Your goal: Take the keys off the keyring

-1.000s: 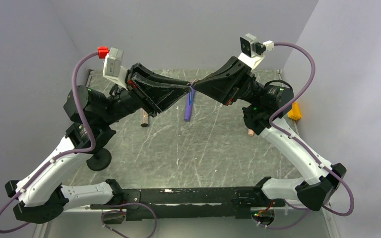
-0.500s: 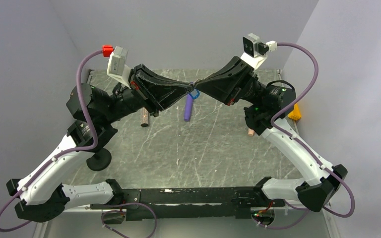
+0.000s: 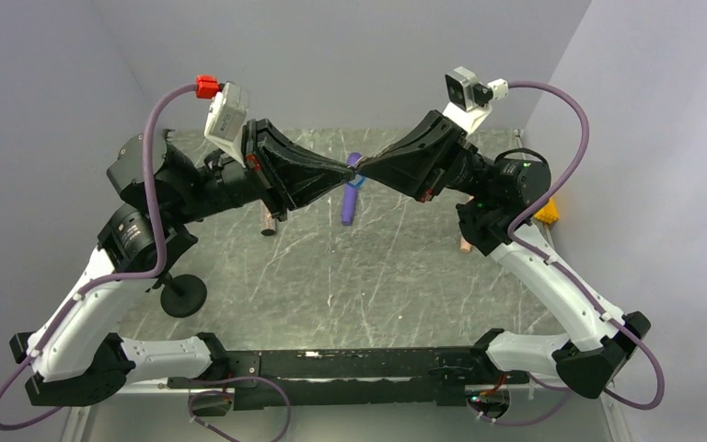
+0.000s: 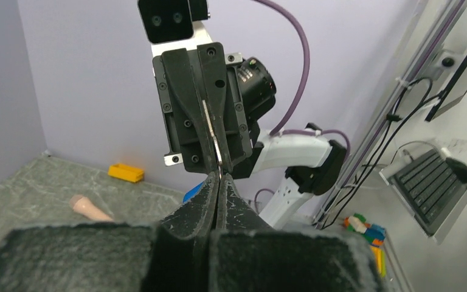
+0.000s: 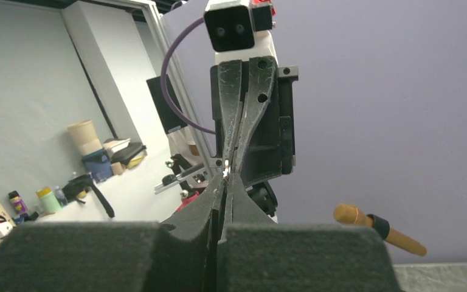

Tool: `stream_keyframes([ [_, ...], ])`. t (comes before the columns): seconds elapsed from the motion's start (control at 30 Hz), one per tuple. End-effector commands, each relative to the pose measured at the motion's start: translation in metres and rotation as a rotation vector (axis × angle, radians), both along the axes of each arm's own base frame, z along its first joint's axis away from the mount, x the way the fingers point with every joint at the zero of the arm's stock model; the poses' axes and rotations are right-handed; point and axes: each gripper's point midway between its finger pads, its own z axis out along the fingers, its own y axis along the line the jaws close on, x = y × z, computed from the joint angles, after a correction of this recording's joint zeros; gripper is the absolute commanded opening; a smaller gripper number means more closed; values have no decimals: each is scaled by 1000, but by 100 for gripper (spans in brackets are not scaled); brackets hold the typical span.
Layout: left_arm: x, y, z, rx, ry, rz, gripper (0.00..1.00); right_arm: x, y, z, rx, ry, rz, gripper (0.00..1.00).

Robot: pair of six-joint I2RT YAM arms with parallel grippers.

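Observation:
My two grippers meet tip to tip in the air above the far middle of the table. In the top view the left gripper (image 3: 349, 169) and right gripper (image 3: 365, 169) touch, and the keyring's blue tag (image 3: 357, 182) hangs just below them. The left wrist view shows my left gripper (image 4: 219, 180) shut on the thin metal ring. A thin grey key (image 4: 209, 125) lies edge-on between the right gripper's fingers. The blue tag (image 4: 191, 195) peeks out behind my left finger. In the right wrist view the right gripper (image 5: 227, 180) is shut, with a metal glint (image 5: 226, 164) at its tips.
A purple wand (image 3: 347, 211) lies on the table under the grippers. A brownish cylinder (image 3: 268, 221) lies to the left, a peach piece (image 3: 464, 245) and a yellow block (image 3: 545, 207) to the right. A black round foot (image 3: 182, 295) stands near left.
The left gripper has closed onto the metal at the meeting point. The left arm's elbow has risen and swung left. The blue tag has shifted slightly under the tips.

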Motion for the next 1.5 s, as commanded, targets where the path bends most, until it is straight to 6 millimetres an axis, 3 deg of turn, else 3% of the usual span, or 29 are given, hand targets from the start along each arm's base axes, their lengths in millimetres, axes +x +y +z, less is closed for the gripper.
stream_keyframes([
  [0.0, -10, 4, -14, 96, -41, -23, 0, -2, 1, -9, -46, -10, -20, 0],
  [0.53, -9, 17, -33, 216, -62, 21, 0, 5, 6, -80, -274, 40, -96, 0],
  [0.97, -7, 8, -52, 278, -37, -6, 0, 6, 7, -102, -375, 18, -115, 0],
  [1.2, -8, 4, -88, 431, -1, -63, 0, 15, 5, -141, -574, -13, -170, 0],
  [1.47, 23, 4, -168, 587, 315, -54, 0, 25, -1, -190, -706, 68, -231, 0],
])
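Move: The keyring is at the closed fingertips of both hands: about 1 cm to the right of the left hand point and 1 cm to the left of the right one. The right fingers already hold a key lengthwise. From the left hand, the blue tag hangs about 3 cm below and 1 cm to the right. Far beneath on the table, some 55 cm down from the left hand, the purple microphone lies about 27 cm ahead, roughly straight out. The keyring, still between the shut fingers of both hands, is carried down towards the table. The left hand sinks about 12 cm, nearly pausing partway while the right goes on down, some 16 cm in all with a slight forward drift. Both wrists tip their upward-pointing fingers down by about 30 degrees, to near level. ##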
